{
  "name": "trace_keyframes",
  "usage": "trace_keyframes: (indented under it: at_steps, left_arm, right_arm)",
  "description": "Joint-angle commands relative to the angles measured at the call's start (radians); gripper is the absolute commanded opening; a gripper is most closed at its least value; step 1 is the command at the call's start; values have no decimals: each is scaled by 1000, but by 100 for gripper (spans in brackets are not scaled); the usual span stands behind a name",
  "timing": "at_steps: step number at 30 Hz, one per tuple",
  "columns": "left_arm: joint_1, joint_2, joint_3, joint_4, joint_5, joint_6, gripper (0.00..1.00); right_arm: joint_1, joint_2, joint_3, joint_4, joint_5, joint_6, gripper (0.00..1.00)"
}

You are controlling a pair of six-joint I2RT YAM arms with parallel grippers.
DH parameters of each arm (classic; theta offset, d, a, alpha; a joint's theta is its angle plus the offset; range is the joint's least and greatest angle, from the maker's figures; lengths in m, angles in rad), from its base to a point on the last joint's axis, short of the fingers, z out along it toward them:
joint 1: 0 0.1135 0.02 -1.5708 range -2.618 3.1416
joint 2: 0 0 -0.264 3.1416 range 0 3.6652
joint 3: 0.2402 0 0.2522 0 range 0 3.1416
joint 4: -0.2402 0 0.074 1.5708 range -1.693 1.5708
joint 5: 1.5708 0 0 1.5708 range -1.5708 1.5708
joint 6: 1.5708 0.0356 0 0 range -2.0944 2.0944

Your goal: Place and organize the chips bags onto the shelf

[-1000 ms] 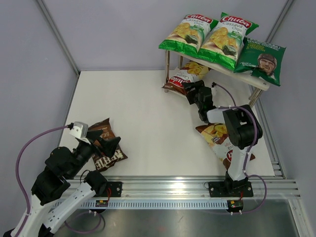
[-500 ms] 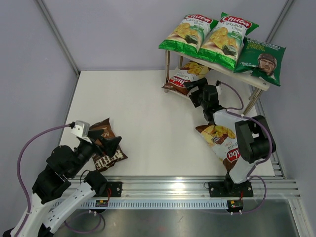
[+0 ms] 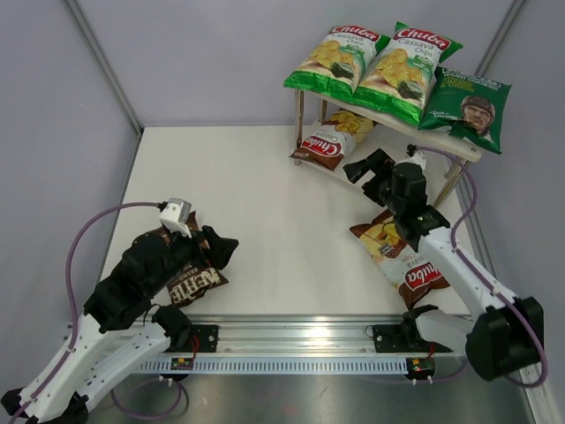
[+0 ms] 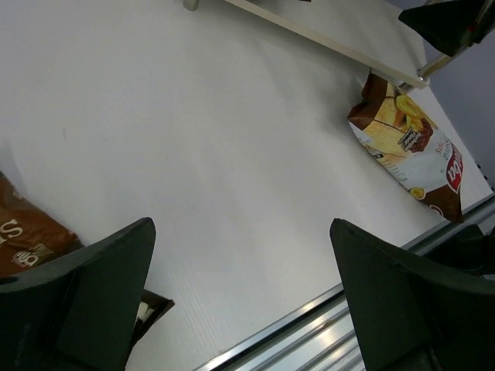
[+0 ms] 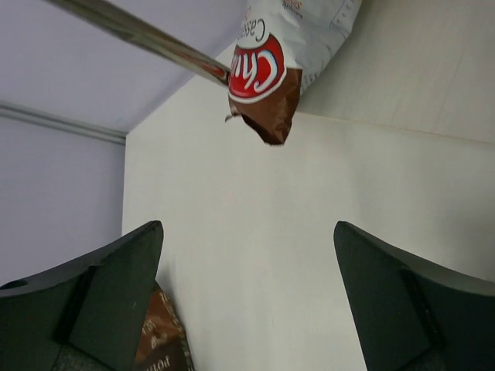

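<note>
The shelf [image 3: 459, 146] stands at the far right. Its top board carries two green Chuba bags [image 3: 334, 57] [image 3: 406, 71] and the dark green portrait bag [image 3: 468, 108]. A brown-red Chuba bag [image 3: 325, 141] lies on the lower board and also shows in the right wrist view [image 5: 267, 73]. The other brown-red bag [image 3: 406, 258] lies on the table [image 4: 410, 143]. My right gripper [image 3: 366, 168] [image 5: 247, 228] is open and empty, just in front of the lower board. My left gripper [image 3: 212, 252] [image 4: 241, 226] is open and empty above the dark brown Kettle bag [image 3: 187, 281].
An aluminium rail [image 3: 300, 331] runs along the near table edge. Grey walls close in the left, back and right. A metal shelf post [image 5: 139, 35] crosses the top of the right wrist view. The Kettle bag's corner shows at far left [image 4: 23, 232] and low left [image 5: 158, 340].
My right gripper has drawn back to the right, away from the brown-red bag on the lower board. My left gripper has moved slightly right above the Kettle bag.
</note>
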Motion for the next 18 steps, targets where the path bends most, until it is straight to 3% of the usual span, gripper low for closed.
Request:
trace_keyframes:
  at_steps: [1,5,12,18]
  left_arm:
    - [1,64,-41,156,104,-79,99]
    - [1,165,-61,257,208,-110,99]
    - [1,372,-81,460,327,-165,99]
    - [-6,656,-16,650,435,-185,99]
  right_arm:
    - [1,-168,-43,-241,-26,-159,99]
    - [1,-366,-124,-358,-115,-182,99]
    - [1,-687,-155,-693,67,-101,100]
    - [1,-845,-120,-839,52,-45,100]
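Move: The last brown Chuba bag lying on the table is about 12 cm back from the right hand, 13 cm to its right and 22 cm below. The shelved brown bag is some 21 cm ahead, 5 cm left and 12 cm below; the shelf's near right post stands 5 cm ahead and 23 cm right. From the left hand that table bag lies about 9 cm ahead, 45 cm right and 24 cm down; the dark-brown bag is 9 cm ahead and 10 cm left. Heading for the brown Chuba bag on the table, the wide-open right hand draws quickly back about 18 cm from the shelf and drifts 6 cm right, keeping nearly its height. The left hand, also open and empty, sweeps some 12 cm right towards the same bag, sinking 6 cm and reaching slightly forward while its fingers tip down and turn clockwise roughly 15 degrees each. ##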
